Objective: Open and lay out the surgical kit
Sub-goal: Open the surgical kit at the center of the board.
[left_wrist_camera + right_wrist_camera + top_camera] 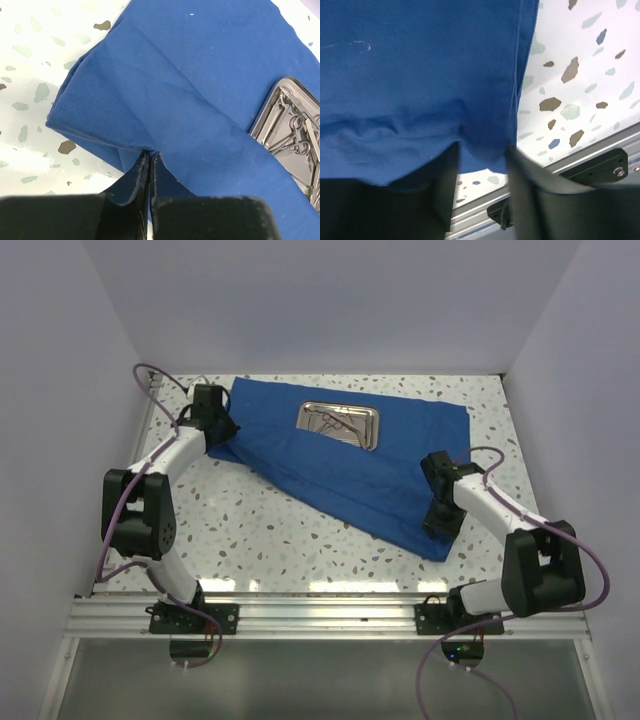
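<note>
The surgical kit's royal-blue cloth lies spread across the speckled table. A small steel tray rests on its far part, holding several thin steel instruments. My left gripper is at the cloth's left corner; in the left wrist view it is shut on a fold of the cloth. My right gripper is at the cloth's near right corner. In the right wrist view its jaws stand apart, with the corner of the cloth hanging between the two fingers.
An aluminium rail runs along the table's near edge, just behind the right gripper in the right wrist view. White walls close in the left, back and right sides. Bare speckled table shows in front of the cloth.
</note>
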`<state>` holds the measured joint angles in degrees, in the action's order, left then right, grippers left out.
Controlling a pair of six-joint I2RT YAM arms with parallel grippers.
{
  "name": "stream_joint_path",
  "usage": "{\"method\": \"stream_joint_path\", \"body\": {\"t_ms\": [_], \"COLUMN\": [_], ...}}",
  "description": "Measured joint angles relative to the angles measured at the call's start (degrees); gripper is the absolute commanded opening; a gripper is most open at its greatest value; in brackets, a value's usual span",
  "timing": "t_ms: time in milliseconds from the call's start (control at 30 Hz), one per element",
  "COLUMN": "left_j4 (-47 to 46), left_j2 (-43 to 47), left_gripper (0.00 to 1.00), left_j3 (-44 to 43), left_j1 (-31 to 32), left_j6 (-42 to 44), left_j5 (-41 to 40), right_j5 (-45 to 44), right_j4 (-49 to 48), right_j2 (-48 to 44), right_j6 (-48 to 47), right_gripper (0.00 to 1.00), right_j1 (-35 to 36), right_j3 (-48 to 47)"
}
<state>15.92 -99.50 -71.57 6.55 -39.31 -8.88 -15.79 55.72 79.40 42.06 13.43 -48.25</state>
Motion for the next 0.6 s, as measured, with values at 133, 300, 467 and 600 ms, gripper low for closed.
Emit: {"method": "stream_joint_path", "body": {"t_ms": [133, 300, 467, 600], "left_j4": [0.0, 0.3, 1.5, 4.7], "left_j2": [0.0, 0.2, 0.6, 2.4], "left_gripper": [0.0, 0.0, 0.0, 0.0], "left_j3": [0.0, 0.0, -0.1, -0.8], "left_j1": [0.0, 0.0, 0.0, 0.0], "left_j6": [0.6, 1.7, 2.6, 2.9], "left_j5": [0.0, 0.0, 0.0, 0.3], "right_j5": [-0.2, -0.2, 0.3, 1.0], "right_j4": [-1.9, -3.2, -3.6, -0.8], "right_j2": [1.7, 2.9, 2.8, 0.8], "right_j6": [0.5, 0.4, 0.8, 0.7], "right_gripper": [0.27, 0.0, 0.0, 0.0], "right_j1": [0.0, 0.0, 0.0, 0.0], "right_j3": [0.0, 0.0, 0.0, -1.7]}}
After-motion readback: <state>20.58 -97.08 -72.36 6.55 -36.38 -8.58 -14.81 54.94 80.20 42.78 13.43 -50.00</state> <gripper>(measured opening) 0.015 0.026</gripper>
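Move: The drape's near right corner, folded and rumpled, sits just ahead of the right fingers, about 1 cm out and 2 cm below them. From this hand the instrument tray lies some 29 cm ahead and 26 cm to the left, about 3 cm lower; the front rail is roughly 15 cm straight back. From the left hand, still holding the drape's left side, that corner is about 50 cm right, 27 cm back and 8 cm below. The blue drape's loose near right corner is pinched as the half-open right fingers close fully on its fold, sliding forward and down about 1 cm, then rising about 1.5 cm with the cloth held. The left hand keeps its shut grip on the left side and, late on, draws that side back and up by some 1.5 cm. ##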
